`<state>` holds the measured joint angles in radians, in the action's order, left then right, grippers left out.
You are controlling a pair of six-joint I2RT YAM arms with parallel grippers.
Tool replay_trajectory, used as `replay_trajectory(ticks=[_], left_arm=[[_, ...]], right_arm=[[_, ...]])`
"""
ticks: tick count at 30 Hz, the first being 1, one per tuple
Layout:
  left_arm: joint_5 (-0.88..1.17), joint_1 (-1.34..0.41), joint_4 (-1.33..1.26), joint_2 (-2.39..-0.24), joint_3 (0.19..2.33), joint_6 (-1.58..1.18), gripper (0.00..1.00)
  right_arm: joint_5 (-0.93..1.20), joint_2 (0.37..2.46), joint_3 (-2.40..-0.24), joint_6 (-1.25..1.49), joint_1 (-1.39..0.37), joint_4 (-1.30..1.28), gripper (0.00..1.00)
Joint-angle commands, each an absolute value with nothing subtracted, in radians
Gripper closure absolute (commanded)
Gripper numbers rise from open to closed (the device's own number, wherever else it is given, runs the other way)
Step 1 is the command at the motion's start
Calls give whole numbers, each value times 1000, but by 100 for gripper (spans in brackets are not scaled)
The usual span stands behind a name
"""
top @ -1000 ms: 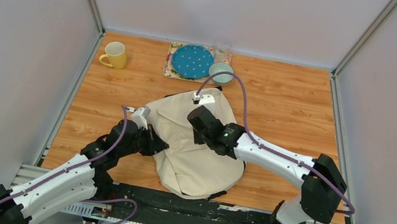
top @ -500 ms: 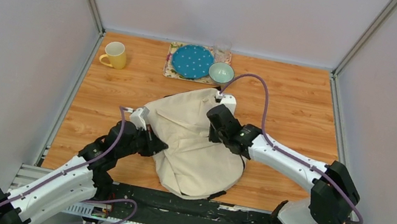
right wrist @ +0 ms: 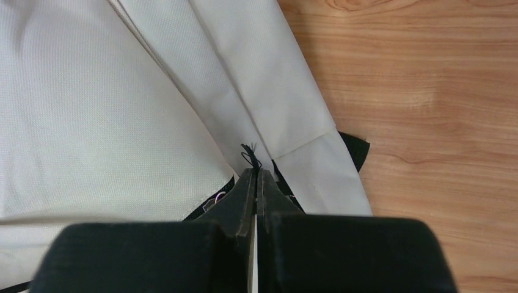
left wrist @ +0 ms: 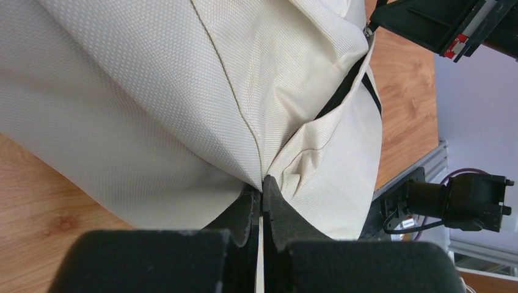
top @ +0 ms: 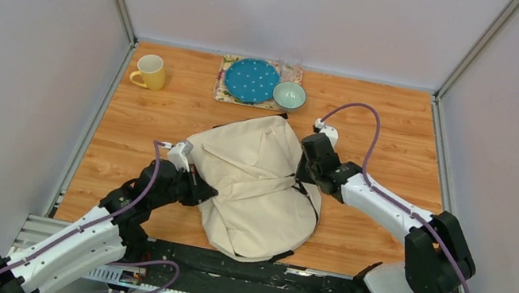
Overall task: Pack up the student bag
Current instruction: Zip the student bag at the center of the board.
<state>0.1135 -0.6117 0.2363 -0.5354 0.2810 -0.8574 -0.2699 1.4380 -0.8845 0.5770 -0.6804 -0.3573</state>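
Observation:
The student bag, a big cream fabric backpack, lies flat in the middle of the wooden table. My left gripper is at its left edge, and the left wrist view shows the left gripper shut on a pinched fold of the bag's cream cloth. My right gripper is at the bag's right side. In the right wrist view the right gripper is shut on a thin black zipper pull cord, with the dark zipper line running beside the tips.
At the back of the table stand a yellow mug, a blue dotted plate on a patterned mat, a pale green bowl and a clear glass. Grey walls close in both sides.
My right gripper has travelled right across the bag's middle to its right side, still shut on the zipper pull. The left gripper has kept its hold on the bag.

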Motion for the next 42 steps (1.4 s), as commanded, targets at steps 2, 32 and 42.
replay_trajectory(ticks=[2,32,42], left_arm=[[80,-600,298,-520,279,-824,100],[310,-439,218,-988,522,-626,48],[14,-439,475,-652,488,-644,23]], right_arm=[[-315,1449,-842,555,-606,-321,100],[-396,982,-623,698,-604,-526,55],[-380,732,-676,673,-603,-646,37]])
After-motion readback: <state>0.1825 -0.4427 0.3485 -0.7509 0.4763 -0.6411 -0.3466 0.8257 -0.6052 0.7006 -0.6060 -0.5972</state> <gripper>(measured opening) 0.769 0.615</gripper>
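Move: The left hand has the bag's left side seam pinched between its pads; the bag's middle lies some 10 cm to its right and 2 cm ahead, a little lower. The right hand holds the zip pull in its shut fingers; from it the bag's middle is about 12 cm left and 7 cm back. The green bowl stands some 19 cm ahead and 6 cm left of the right hand, and the bag's bottom strap about 22 cm straight back. In opposite directions the two shut hands turn the bag: the right dips about 2 cm, then draws the zip pull back and right some 5 cm each way, turning clockwise, while the left first waits, dips slightly and pushes the seam about 5 cm forward and a little right. Then both open and come free, the left drifting back left, the right withdrawing farther right, back and up. ##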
